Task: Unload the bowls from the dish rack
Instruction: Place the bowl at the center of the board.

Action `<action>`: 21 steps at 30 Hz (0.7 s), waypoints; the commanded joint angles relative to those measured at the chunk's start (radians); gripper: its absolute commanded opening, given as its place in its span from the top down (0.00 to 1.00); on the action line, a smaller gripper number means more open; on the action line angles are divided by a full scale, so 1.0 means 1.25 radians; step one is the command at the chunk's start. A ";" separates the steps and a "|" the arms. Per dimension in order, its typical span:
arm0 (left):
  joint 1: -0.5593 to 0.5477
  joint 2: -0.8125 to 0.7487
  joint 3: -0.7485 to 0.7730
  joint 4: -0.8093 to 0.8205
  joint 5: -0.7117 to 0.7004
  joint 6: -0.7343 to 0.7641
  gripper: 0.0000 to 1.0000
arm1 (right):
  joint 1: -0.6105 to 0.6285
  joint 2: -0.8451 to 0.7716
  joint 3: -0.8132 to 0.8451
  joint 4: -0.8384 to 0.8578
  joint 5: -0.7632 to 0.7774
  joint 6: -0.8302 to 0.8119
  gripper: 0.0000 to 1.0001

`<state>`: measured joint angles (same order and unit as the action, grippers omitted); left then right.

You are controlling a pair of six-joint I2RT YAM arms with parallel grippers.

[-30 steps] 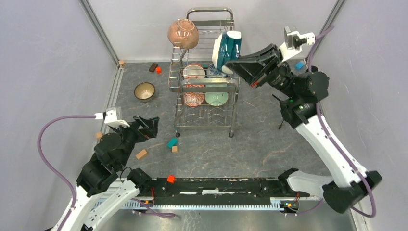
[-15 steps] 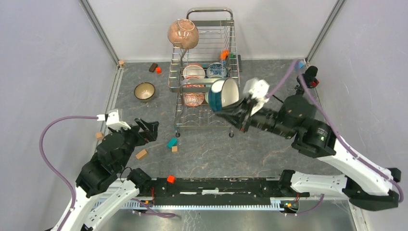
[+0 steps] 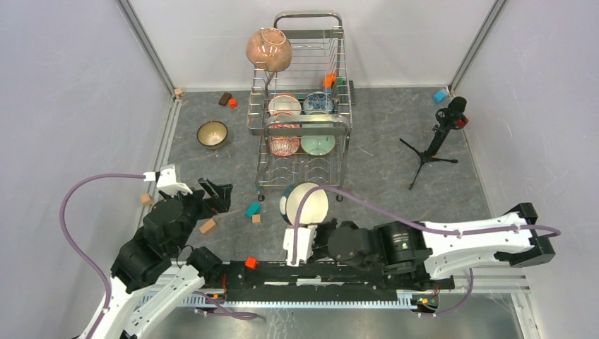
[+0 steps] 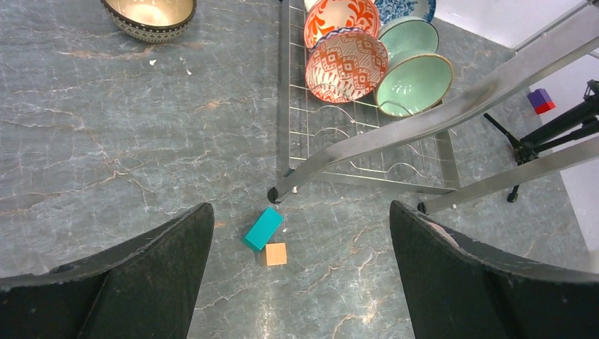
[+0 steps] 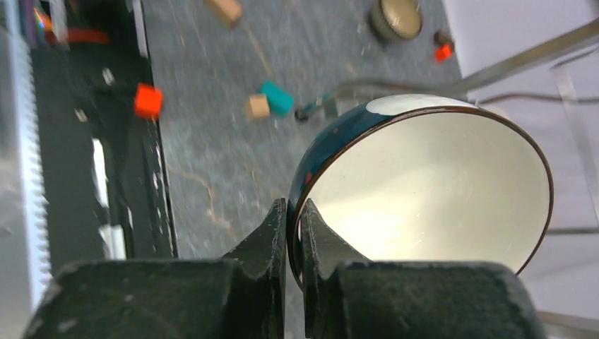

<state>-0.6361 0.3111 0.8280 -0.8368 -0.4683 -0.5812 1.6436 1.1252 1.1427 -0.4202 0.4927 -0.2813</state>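
The chrome dish rack (image 3: 308,121) stands at the back middle, with a pink-brown bowl (image 3: 268,49) perched on its top left corner. Inside it are a white bowl (image 3: 285,104), a blue-patterned one (image 3: 318,102), a red-patterned one (image 3: 284,143) and a pale green one (image 3: 318,144). A dark patterned bowl (image 3: 212,133) sits on the table left of the rack. My right gripper (image 5: 294,212) is shut on the rim of the teal-and-white bowl (image 5: 431,191), held tilted in front of the rack (image 3: 305,204). My left gripper (image 4: 300,208) hangs open over the table, empty.
A teal block (image 4: 263,227) and a tan block (image 4: 275,253) lie by the rack's front left leg. A microphone tripod (image 3: 432,145) stands right of the rack. A red block (image 3: 250,263) rests on the base rail. Grey walls close in both sides.
My right arm has swung the teal-and-white bowl from beside the rack's top right down to the near side, in front of the rack. The left arm has barely moved.
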 commanded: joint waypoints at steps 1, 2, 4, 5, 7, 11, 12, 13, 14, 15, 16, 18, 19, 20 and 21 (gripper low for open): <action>-0.001 -0.001 -0.003 -0.004 0.042 -0.028 0.00 | 0.008 -0.020 -0.114 0.100 0.085 -0.041 1.00; -0.002 0.003 -0.005 -0.004 0.063 -0.027 0.00 | 0.009 -0.018 -0.146 0.107 0.075 -0.034 1.00; -0.001 0.017 -0.008 -0.006 0.117 -0.021 0.00 | 0.009 -0.011 -0.201 0.127 0.056 -0.021 1.00; -0.002 0.030 -0.008 -0.009 0.146 -0.014 0.00 | 0.009 -0.006 -0.229 0.135 0.051 -0.015 1.00; -0.001 0.058 -0.007 -0.025 0.188 -0.012 0.00 | 0.008 0.006 -0.273 0.156 0.037 -0.007 1.00; -0.003 0.113 -0.007 -0.037 0.277 0.005 0.00 | 0.009 0.040 -0.355 0.201 0.019 -0.009 1.00; -0.002 0.126 -0.003 -0.038 0.302 0.011 0.00 | 0.009 0.048 -0.377 0.210 0.012 -0.011 1.00; -0.002 0.139 0.003 -0.046 0.318 0.014 0.00 | 0.009 0.060 -0.388 0.215 0.004 -0.010 1.00; -0.002 0.148 0.009 -0.054 0.327 0.017 0.00 | 0.009 0.070 -0.401 0.219 -0.008 -0.008 1.00; -0.002 0.152 0.012 -0.063 0.336 0.018 0.00 | 0.009 0.077 -0.413 0.222 -0.020 -0.006 1.00; -0.002 0.150 0.011 -0.068 0.344 0.015 0.00 | 0.009 0.084 -0.422 0.226 -0.031 -0.003 1.00; -0.002 0.138 0.000 -0.068 0.370 -0.009 0.00 | 0.009 0.089 -0.442 0.236 -0.051 0.000 1.00; -0.003 0.132 -0.007 -0.068 0.380 -0.018 0.00 | 0.009 0.091 -0.451 0.241 -0.057 0.002 1.00; -0.003 0.126 -0.015 -0.067 0.396 -0.030 0.00 | 0.009 0.094 -0.457 0.243 -0.062 0.004 1.00; -0.004 0.121 -0.022 -0.066 0.402 -0.041 0.01 | 0.009 0.095 -0.462 0.244 -0.069 0.003 1.00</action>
<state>-0.6365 0.4931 0.8196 -0.9127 -0.0647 -0.5880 1.6493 1.2484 0.5713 -0.2268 0.4225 -0.2787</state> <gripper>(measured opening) 0.994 0.115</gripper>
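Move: The right hand, the teal bowl's rim pinched in its fingers, is high over the board; the centre spot lies about 28 cm below, some 8 cm right and 4 cm ahead. At board height, the rack's near right foot is about 14 cm ahead and 11 cm right of this hand, the near left foot 14 ahead and 12 left, the teal block 11 ahead and 15 left. From the left hand the spot is roughly 30 cm right, 6 back, 25 below. Still pinching the teal bowl by its rim, the right hand sinks about 24 cm towards the centre of the board, quickly at first and then slower, drifting some 6 cm right and rolling its fingers about 30 degrees to point more steeply down. The open, empty left hand swings right and down towards the same spot, turning clockwise and tipping down. ##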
